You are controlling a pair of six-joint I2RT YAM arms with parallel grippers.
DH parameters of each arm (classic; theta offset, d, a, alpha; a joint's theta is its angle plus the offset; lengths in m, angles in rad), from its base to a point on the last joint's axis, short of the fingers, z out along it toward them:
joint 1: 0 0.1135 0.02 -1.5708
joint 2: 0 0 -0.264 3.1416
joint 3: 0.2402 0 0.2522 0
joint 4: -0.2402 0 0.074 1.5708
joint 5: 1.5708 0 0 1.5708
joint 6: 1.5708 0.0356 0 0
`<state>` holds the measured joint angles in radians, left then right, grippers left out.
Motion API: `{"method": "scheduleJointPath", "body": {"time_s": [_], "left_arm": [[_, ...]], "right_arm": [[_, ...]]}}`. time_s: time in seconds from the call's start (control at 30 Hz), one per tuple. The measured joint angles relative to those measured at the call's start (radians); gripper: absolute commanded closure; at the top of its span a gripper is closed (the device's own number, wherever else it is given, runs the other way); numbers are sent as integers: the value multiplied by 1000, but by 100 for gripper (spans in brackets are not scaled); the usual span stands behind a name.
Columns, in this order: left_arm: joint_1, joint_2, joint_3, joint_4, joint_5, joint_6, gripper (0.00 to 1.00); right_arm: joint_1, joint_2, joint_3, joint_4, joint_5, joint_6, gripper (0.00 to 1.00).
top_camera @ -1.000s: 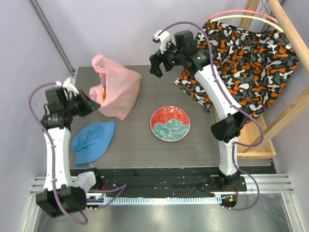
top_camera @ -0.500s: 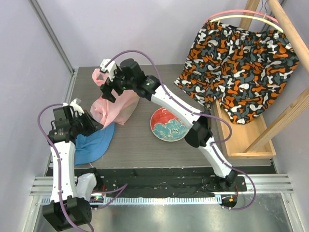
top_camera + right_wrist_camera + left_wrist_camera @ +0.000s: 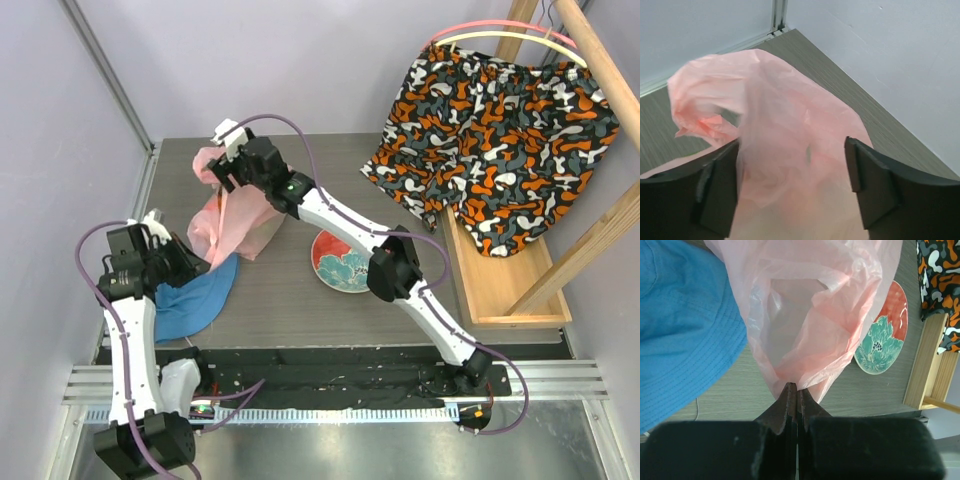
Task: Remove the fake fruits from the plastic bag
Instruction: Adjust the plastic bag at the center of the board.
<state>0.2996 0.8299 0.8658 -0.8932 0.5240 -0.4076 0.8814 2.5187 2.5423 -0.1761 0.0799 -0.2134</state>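
The pink plastic bag [image 3: 238,222] lies slumped at the back left of the table, and its crinkled film fills the upper middle of the left wrist view [image 3: 810,315]. My left gripper [image 3: 192,263] is shut on the bag's lower edge, the film pinched between its fingertips [image 3: 792,388]. My right gripper [image 3: 226,166] hovers over the bag's bunched top. It is open, with the bag's upper fold [image 3: 790,150] between its wide-apart fingers [image 3: 871,185]. The fake fruits are mostly hidden; some orange shows faintly through the film.
A blue hat [image 3: 192,297] lies under and beside my left gripper. A red floral plate [image 3: 338,265] sits mid-table, partly under the right arm. Patterned orange cloth [image 3: 500,120] hangs on a wooden rack [image 3: 520,290] at the right. Walls close the back and left.
The right arm swung from the back right across to the bag's top, and its jaws narrowed slightly. The left gripper drew the bag's edge nearer, over the hat.
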Motion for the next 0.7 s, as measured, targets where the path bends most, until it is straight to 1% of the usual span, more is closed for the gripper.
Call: {"method": "scheduleJointPath", "body": {"time_s": [0.03,0.07,0.13,0.2,0.3,0.4,0.43,0.5,0.6,0.67,0.7], "left_arm": [[5,6,0,0,0,0,100],[10,16,0,1,0,0,100],[13,53,9,3,1,0,100],[11,126,52,18,7,5,100],[-37,288,237,11,-16,49,100],[-123,462,521,8,-51,107,100],[-143,547,651,-9,-53,123,100],[-170,715,920,6,-56,139,100],[-180,967,1295,43,-60,148,100],[-187,1104,1476,82,-56,145,100],[-192,1147,1525,95,-52,146,100]], "right_arm": [[-4,12,-3,29,8,3,65],[-10,23,-6,56,9,3,99],[-23,39,-6,105,11,7,99],[-42,53,7,147,13,26,99],[-80,55,19,213,10,25,99],[-153,39,18,288,9,5,99],[-181,32,18,301,7,-5,99],[-237,17,18,315,8,-40,99],[-306,-7,16,301,10,-66,99],[-342,-48,-14,273,10,-59,99],[-351,-84,-53,259,9,-52,99]]}}
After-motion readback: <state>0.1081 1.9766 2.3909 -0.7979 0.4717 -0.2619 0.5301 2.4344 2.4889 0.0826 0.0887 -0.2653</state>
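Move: The plastic bag's far handle lies right in front of the right hand's open fingers, about 3 cm ahead and 2 cm lower; the bag's body hangs some 7 cm back and 15 cm below that hand, the plate roughly 19 cm back, 27 cm right and 23 cm below. The left hand already pinches the near rim: from it the body is about 12 cm ahead, 5 cm right and 9 cm lower, the blue hat 7 cm back, 6 cm left and 17 cm down. The bag's far handle is pinched as the right fingers close on it while edging forward; that hand then draws it right and forward, about 20 cm right and 15 cm forward, rising 10 cm and turning clockwise. Keeping its pinch on the near rim, the left hand first barely stirs, then sweeps some 30 cm forward and 20 cm up, away from the blue hat, its fingers tipping up about 30 degrees. ##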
